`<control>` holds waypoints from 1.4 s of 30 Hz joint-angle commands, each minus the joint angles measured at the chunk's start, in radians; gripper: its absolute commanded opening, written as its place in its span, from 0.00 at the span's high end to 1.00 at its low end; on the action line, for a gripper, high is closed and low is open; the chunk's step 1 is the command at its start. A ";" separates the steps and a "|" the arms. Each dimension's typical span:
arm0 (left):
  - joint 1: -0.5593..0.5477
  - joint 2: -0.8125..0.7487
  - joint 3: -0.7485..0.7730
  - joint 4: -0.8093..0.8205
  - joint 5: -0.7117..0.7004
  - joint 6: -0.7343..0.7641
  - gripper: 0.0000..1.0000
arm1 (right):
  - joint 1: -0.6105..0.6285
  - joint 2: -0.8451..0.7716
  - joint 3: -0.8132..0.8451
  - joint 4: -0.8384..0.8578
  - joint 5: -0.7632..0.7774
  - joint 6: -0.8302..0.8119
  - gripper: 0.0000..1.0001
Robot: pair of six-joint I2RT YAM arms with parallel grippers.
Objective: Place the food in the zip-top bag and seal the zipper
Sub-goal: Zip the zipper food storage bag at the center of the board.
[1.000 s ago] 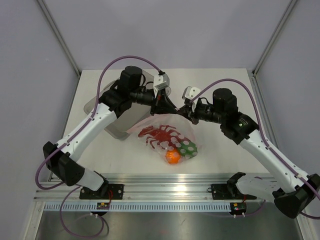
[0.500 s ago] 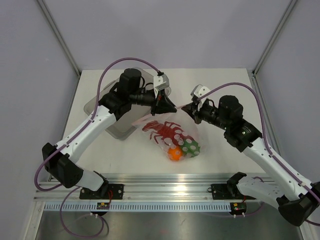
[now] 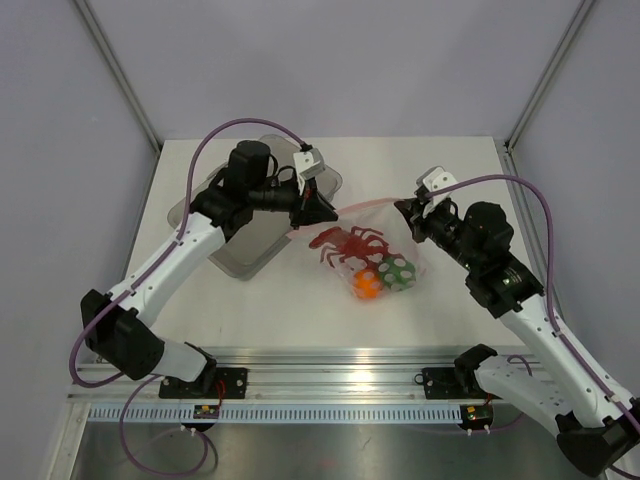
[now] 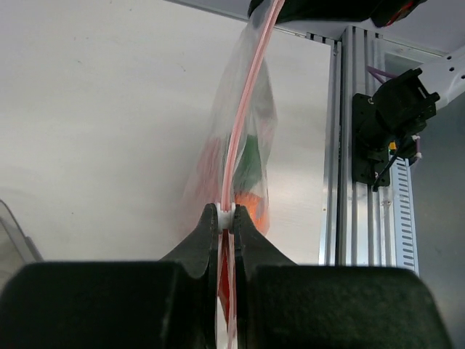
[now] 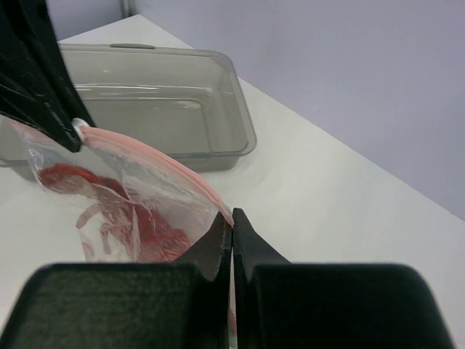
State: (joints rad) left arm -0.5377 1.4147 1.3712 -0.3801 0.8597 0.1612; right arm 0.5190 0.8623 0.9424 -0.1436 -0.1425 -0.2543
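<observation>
The zip-top bag (image 3: 372, 255) hangs between both grippers, its bottom resting on the table. Inside lie the food pieces: a red lobster (image 3: 348, 243), an orange fruit (image 3: 365, 289) and a green pepper (image 3: 396, 271). The pink zipper (image 3: 365, 207) runs taut along the top. My left gripper (image 3: 318, 211) is shut on the zipper's small white slider (image 4: 226, 217), partway along the zipper. My right gripper (image 3: 408, 209) is shut on the bag's right top corner (image 5: 229, 216). In the left wrist view the zipper (image 4: 247, 94) stretches straight away from the jaws.
A rigid clear tray (image 3: 222, 262) stands at the back left, partly under the left arm, and it appears behind the bag as the tray (image 5: 167, 109) in the right wrist view. An aluminium rail (image 3: 330, 372) borders the near table edge.
The grippers have drawn apart: the right one moved well to the right, the left one slightly left. The zipper line has lengthened and pulled taut, and the bag with the food shifted right.
</observation>
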 commanded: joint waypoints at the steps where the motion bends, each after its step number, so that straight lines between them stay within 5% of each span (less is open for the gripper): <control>1: 0.053 -0.049 -0.018 -0.033 -0.034 0.020 1.00 | -0.053 -0.052 -0.002 0.084 0.164 -0.031 1.00; 20: 0.235 -0.120 -0.099 -0.026 0.012 0.005 1.00 | -0.126 -0.172 -0.145 0.084 0.259 0.053 1.00; 30: 0.220 -0.126 -0.098 0.036 0.068 -0.066 1.00 | -0.126 -0.201 -0.131 0.047 0.212 0.087 1.00; 31: 0.197 -0.128 -0.095 0.040 0.065 -0.066 1.00 | -0.126 -0.200 -0.119 0.035 0.202 0.087 0.97; 32: 0.168 -0.129 -0.081 0.034 0.041 -0.057 1.00 | -0.126 -0.194 -0.082 -0.005 0.178 0.075 0.71; 33: 0.168 -0.131 -0.074 0.026 0.032 -0.052 1.00 | -0.128 -0.194 -0.059 -0.029 0.163 0.075 0.70; 34: 0.144 -0.131 -0.064 0.014 0.027 -0.048 1.00 | -0.126 -0.190 -0.035 -0.056 0.147 0.049 0.57; 42: 0.122 -0.128 -0.017 0.006 0.027 -0.048 1.00 | -0.126 -0.056 0.353 -0.511 -0.172 -0.102 0.51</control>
State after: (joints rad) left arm -0.4145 1.3216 1.2968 -0.4114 0.8928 0.1116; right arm 0.3962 0.7334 1.1519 -0.4629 -0.1543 -0.2764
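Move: The left fingers already pinch the zipper's white slider; the left end of the zip-top bag's zipper trails about 9 cm to their left, 2 cm back and 4 cm lower. The lobster hangs roughly 8 cm below them, 2 back and 2 right; the green pepper 12 right, 4 back, 13 below; the grey tray some 15 left, 9 farther out, 18 below. From the right fingers, shut on the zipper's right end, the slider lies about 13 cm left, nearly level. Keeping its pinch on the slider, the left hand draws it left along the bag's mouth about 6 cm and slightly forward, towards the trailing end, then eases some 2 cm back and right. The right hand pulls its zipper end right about 6 cm, turning roughly 13 degrees clockwise, sinks a little, then opens half-way, lets go and backs off up and towards its base. ##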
